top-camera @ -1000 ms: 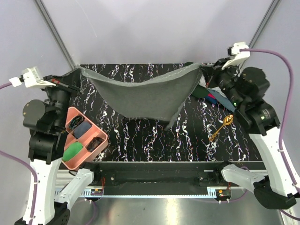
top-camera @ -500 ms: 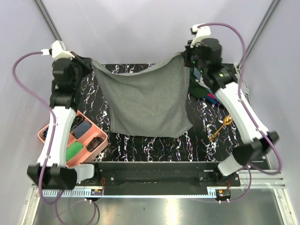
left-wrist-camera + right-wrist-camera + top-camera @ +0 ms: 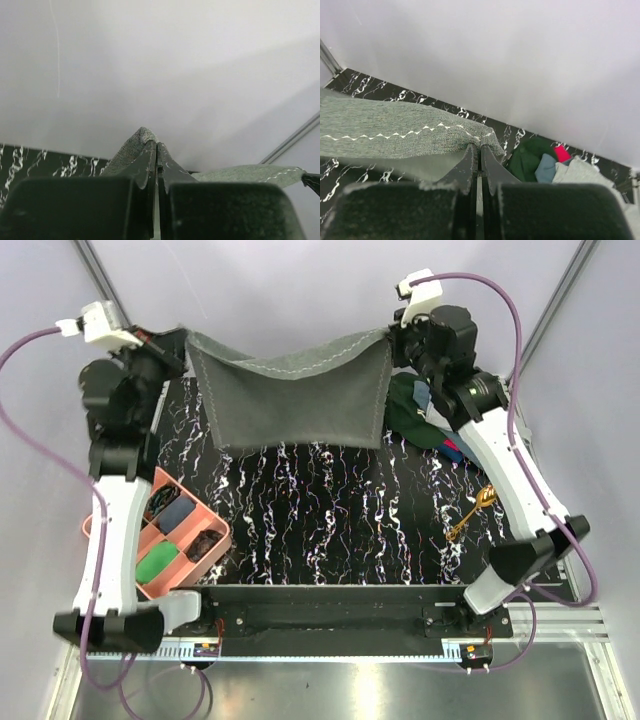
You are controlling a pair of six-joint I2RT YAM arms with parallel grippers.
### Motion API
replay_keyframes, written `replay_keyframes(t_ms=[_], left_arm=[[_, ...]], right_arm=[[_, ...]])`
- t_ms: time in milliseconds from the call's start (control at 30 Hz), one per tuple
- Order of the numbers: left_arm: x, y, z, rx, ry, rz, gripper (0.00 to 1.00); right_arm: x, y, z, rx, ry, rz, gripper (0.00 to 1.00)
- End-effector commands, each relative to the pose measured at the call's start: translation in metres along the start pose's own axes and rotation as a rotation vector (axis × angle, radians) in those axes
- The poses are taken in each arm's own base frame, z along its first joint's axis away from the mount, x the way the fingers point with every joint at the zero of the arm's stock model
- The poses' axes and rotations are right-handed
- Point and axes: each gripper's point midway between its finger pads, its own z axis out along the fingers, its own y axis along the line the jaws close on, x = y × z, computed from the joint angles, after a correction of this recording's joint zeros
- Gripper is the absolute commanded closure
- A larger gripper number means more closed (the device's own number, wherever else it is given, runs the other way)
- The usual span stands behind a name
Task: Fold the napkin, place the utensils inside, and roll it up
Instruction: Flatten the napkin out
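The grey napkin point(image 3: 295, 390) hangs in the air over the back of the table, stretched between both arms and sagging in the middle. My left gripper point(image 3: 188, 340) is shut on its left top corner point(image 3: 137, 142). My right gripper point(image 3: 390, 337) is shut on the right top corner point(image 3: 485, 137), with the stitched hem point(image 3: 395, 134) running off to the left. A gold spoon point(image 3: 472, 512) lies on the black marbled table point(image 3: 330, 530) at the right, apart from both grippers.
A pink divided tray point(image 3: 170, 535) with small items sits at the left front. A heap of green, blue, light-grey and red cloths point(image 3: 425, 420) point(image 3: 545, 162) lies at the back right, under the right arm. White walls stand close behind.
Both grippers have carried the napkin further back, moving slightly closer together. The cloth, which draped down over the table's middle, now hangs shorter near the back edge.
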Motion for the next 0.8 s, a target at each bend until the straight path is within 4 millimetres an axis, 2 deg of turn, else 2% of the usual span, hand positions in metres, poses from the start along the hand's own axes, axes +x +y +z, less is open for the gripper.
replay_keyframes(t_ms=[0,33,67,100,133,167,233,267,300,333,367,467,500,533,600,633,667,700,733,767], left_arm=[[-0.055,-0.038,-0.049,0.109,-0.152,0.092,1.0],[-0.064,-0.043,-0.066,0.108,-0.175,0.096,1.0],[-0.068,-0.045,-0.074,0.107,-0.184,0.105,1.0],[-0.072,-0.046,-0.081,0.103,-0.195,0.109,1.0],[-0.079,-0.05,-0.095,0.103,-0.212,0.113,1.0],[-0.084,-0.053,-0.103,0.107,-0.225,0.128,1.0],[-0.094,-0.061,-0.119,0.117,-0.248,0.141,1.0],[-0.097,-0.063,-0.123,0.118,-0.251,0.152,1.0],[-0.107,-0.069,-0.131,0.128,-0.271,0.158,1.0],[-0.108,-0.07,-0.136,0.124,-0.265,0.157,1.0],[-0.115,-0.076,-0.142,0.136,-0.279,0.155,1.0],[-0.12,-0.082,-0.148,0.153,-0.284,0.132,1.0],[-0.122,-0.083,-0.148,0.155,-0.288,0.128,1.0],[-0.118,-0.08,-0.14,0.145,-0.273,0.121,1.0],[-0.11,-0.073,-0.127,0.127,-0.248,0.111,1.0],[-0.101,-0.063,-0.109,0.1,-0.226,0.108,1.0],[-0.088,-0.052,-0.096,0.075,-0.196,0.103,1.0],[-0.08,-0.043,-0.085,0.048,-0.177,0.105,1.0],[-0.064,-0.026,-0.065,0.003,-0.142,0.102,1.0],[-0.048,-0.013,-0.052,-0.03,-0.108,0.099,1.0]], right_arm=[[-0.058,-0.004,-0.052,0.022,-0.173,-0.063,1.0],[-0.061,-0.004,-0.058,0.024,-0.184,-0.062,1.0],[-0.072,-0.006,-0.075,0.026,-0.219,-0.056,1.0],[-0.072,-0.006,-0.081,0.025,-0.222,-0.056,1.0],[-0.077,-0.006,-0.089,0.026,-0.236,-0.054,1.0],[-0.086,-0.008,-0.105,0.026,-0.266,-0.048,1.0],[-0.094,-0.007,-0.12,0.016,-0.296,-0.042,1.0],[-0.105,-0.011,-0.138,0.021,-0.336,-0.033,1.0],[-0.109,-0.012,-0.145,0.016,-0.352,-0.028,1.0],[-0.114,-0.012,-0.153,0.012,-0.373,-0.022,1.0],[-0.122,-0.013,-0.168,0.003,-0.404,-0.011,1.0],[-0.132,-0.012,-0.182,-0.017,-0.444,0.001,1.0],[-0.132,-0.012,-0.18,-0.018,-0.446,0.0,1.0],[-0.13,-0.011,-0.175,-0.015,-0.442,-0.005,1.0],[-0.119,-0.016,-0.149,0.04,-0.398,-0.026,1.0],[-0.114,-0.017,-0.137,0.057,-0.375,-0.042,1.0],[-0.096,-0.021,-0.108,0.093,-0.317,-0.073,1.0],[-0.089,-0.024,-0.093,0.102,-0.293,-0.079,1.0],[-0.079,-0.026,-0.078,0.101,-0.265,-0.08,1.0],[-0.057,-0.019,-0.046,0.054,-0.211,-0.066,1.0]])
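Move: Both hands are high over the table, each still holding a top corner of the napkin. The cloth's middle hangs about 13 cm below and 4 cm back of them, some 17 cm to the left hand's right and 17 cm to the right hand's left. The tray is 20 cm back, 16 cm left and 44 cm below the left hand. From the right hand, the green cloth is 8 cm ahead, 11 cm right; the gold object 20 cm back, 22 cm right; both about 39 cm below. Still pinching the napkin's two corners, both hands sweep it back towards the bases and up: the left about 17 cm back and 11 cm up, the right some 16 cm back and 15 cm up, drifting right away from the left hand. The fingers tip up 20 to 25 degrees; near the end both hands turn forward again by about 3 cm. ##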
